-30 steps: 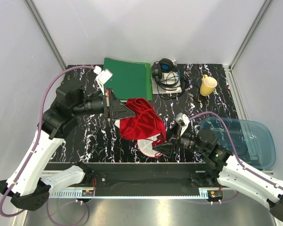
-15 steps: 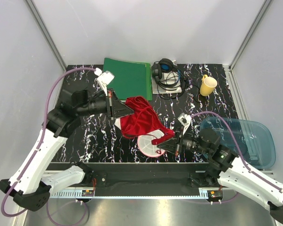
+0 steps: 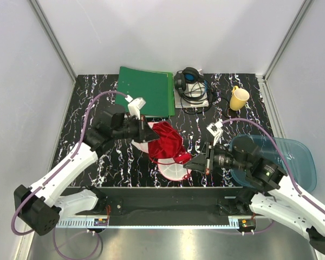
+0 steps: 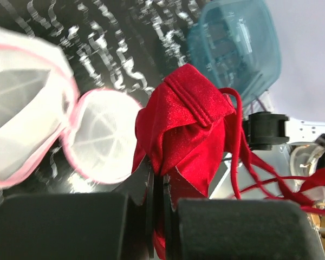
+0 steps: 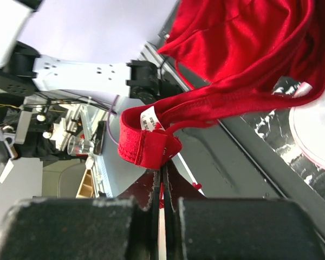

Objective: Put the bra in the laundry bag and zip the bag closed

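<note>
The red bra (image 3: 165, 142) hangs bunched between both grippers, over the black marbled table. My left gripper (image 3: 148, 134) is shut on the bra's fabric (image 4: 187, 119) from the left, the cloth pinched between the jaws of the left gripper (image 4: 160, 176). My right gripper (image 3: 192, 162) is shut on the bra's band end (image 5: 146, 143), which sits folded at the tips of the right gripper (image 5: 162, 173). The laundry bag (image 3: 173, 169), white mesh with pink trim, lies flat on the table under the bra. Its round face (image 4: 105, 135) shows in the left wrist view, and its edge (image 5: 314, 135) in the right wrist view.
A translucent blue tray (image 3: 292, 160) sits at the right, under the right arm. A green folder (image 3: 146, 89), headphones on a stack (image 3: 190, 84) and a yellow mug (image 3: 239, 98) stand along the back.
The right gripper closed on the bra's band end and rose a little. The left arm carried the bra right and nearer, bunching it over the bag.
</note>
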{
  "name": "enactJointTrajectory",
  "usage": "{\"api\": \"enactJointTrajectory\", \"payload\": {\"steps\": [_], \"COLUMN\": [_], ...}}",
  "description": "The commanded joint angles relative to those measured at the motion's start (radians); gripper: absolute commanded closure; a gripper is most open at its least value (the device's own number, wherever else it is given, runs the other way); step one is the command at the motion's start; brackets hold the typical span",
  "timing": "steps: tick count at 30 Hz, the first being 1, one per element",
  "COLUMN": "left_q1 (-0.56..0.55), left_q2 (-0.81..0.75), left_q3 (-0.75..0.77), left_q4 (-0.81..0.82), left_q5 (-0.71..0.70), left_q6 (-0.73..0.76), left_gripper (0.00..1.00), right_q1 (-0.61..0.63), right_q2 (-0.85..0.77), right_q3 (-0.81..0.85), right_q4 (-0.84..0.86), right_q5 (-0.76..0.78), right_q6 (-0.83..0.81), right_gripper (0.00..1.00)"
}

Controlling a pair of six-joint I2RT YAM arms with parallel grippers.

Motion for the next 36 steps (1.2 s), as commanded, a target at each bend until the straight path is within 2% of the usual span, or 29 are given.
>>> {"api": "enactJointTrajectory", "payload": {"steps": [1, 6, 10, 16, 21, 26, 27, 31, 36], "left_q1": [-0.079, -0.145, -0.151, -0.171, -0.171, -0.171, -0.171, -0.170, -0.170], "left_q2": [0.018, 0.043, 0.017, 0.012, 0.035, 0.069, 0.080, 0.109, 0.127], "left_q3": [-0.010, -0.076, -0.147, -0.250, -0.262, -0.259, -0.262, -0.277, -0.297], "left_q4": [0.195, 0.280, 0.305, 0.454, 0.567, 0.652, 0.666, 0.731, 0.824], "left_q5": [-0.005, 0.047, 0.081, 0.198, 0.294, 0.381, 0.391, 0.426, 0.443], "left_q6": [-0.058, -0.132, -0.164, -0.270, -0.366, -0.441, -0.451, -0.503, -0.577], "left_gripper": [1.00, 1.00, 1.00, 1.00, 1.00, 1.00, 1.00, 1.00, 1.00], "right_q1": [0.004, 0.005, 0.004, 0.004, 0.004, 0.004, 0.004, 0.004, 0.004], "right_q2": [0.073, 0.175, 0.189, 0.232, 0.273, 0.301, 0.301, 0.301, 0.330], "right_q3": [0.092, 0.158, 0.181, 0.182, 0.211, 0.264, 0.282, 0.337, 0.437], "right_q4": [-0.030, -0.056, -0.097, -0.120, -0.195, -0.298, -0.325, -0.393, -0.548], "right_q5": [-0.013, 0.039, 0.097, 0.100, 0.140, 0.172, 0.179, 0.192, 0.218], "right_q6": [-0.028, -0.070, -0.081, -0.078, -0.084, -0.108, -0.114, -0.117, -0.128], "right_gripper": [1.00, 1.00, 1.00, 1.00, 1.00, 0.92, 0.87, 0.77, 0.71]}}
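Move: From the left gripper, which already pinches the bra, the strap end in the right gripper is some 15 cm to the right, 11 cm back and about level. The bag's round mesh flap lies 8 cm right, 7 cm back and about 20 cm below; the open bag body is 11 cm ahead, 1 cm left, equally low. From the right gripper, the bra's bulk hangs about 9 cm ahead, 9 cm left and slightly lower; the mesh flap is 4 cm ahead, 5 cm left, 20 cm down. Bring the left gripper, still clamped on the bra, to the right and then back towards the right gripper, about 11 cm in all, dipping on the way and rising again, while swinging its fingers clockwise and nearer level. Ease the right gripper forward some 4 cm towards the bra's bulk, tipping its fingers down about 20 degrees; it sinks, then partly rises as they part a quarter of the way around the cloth. ##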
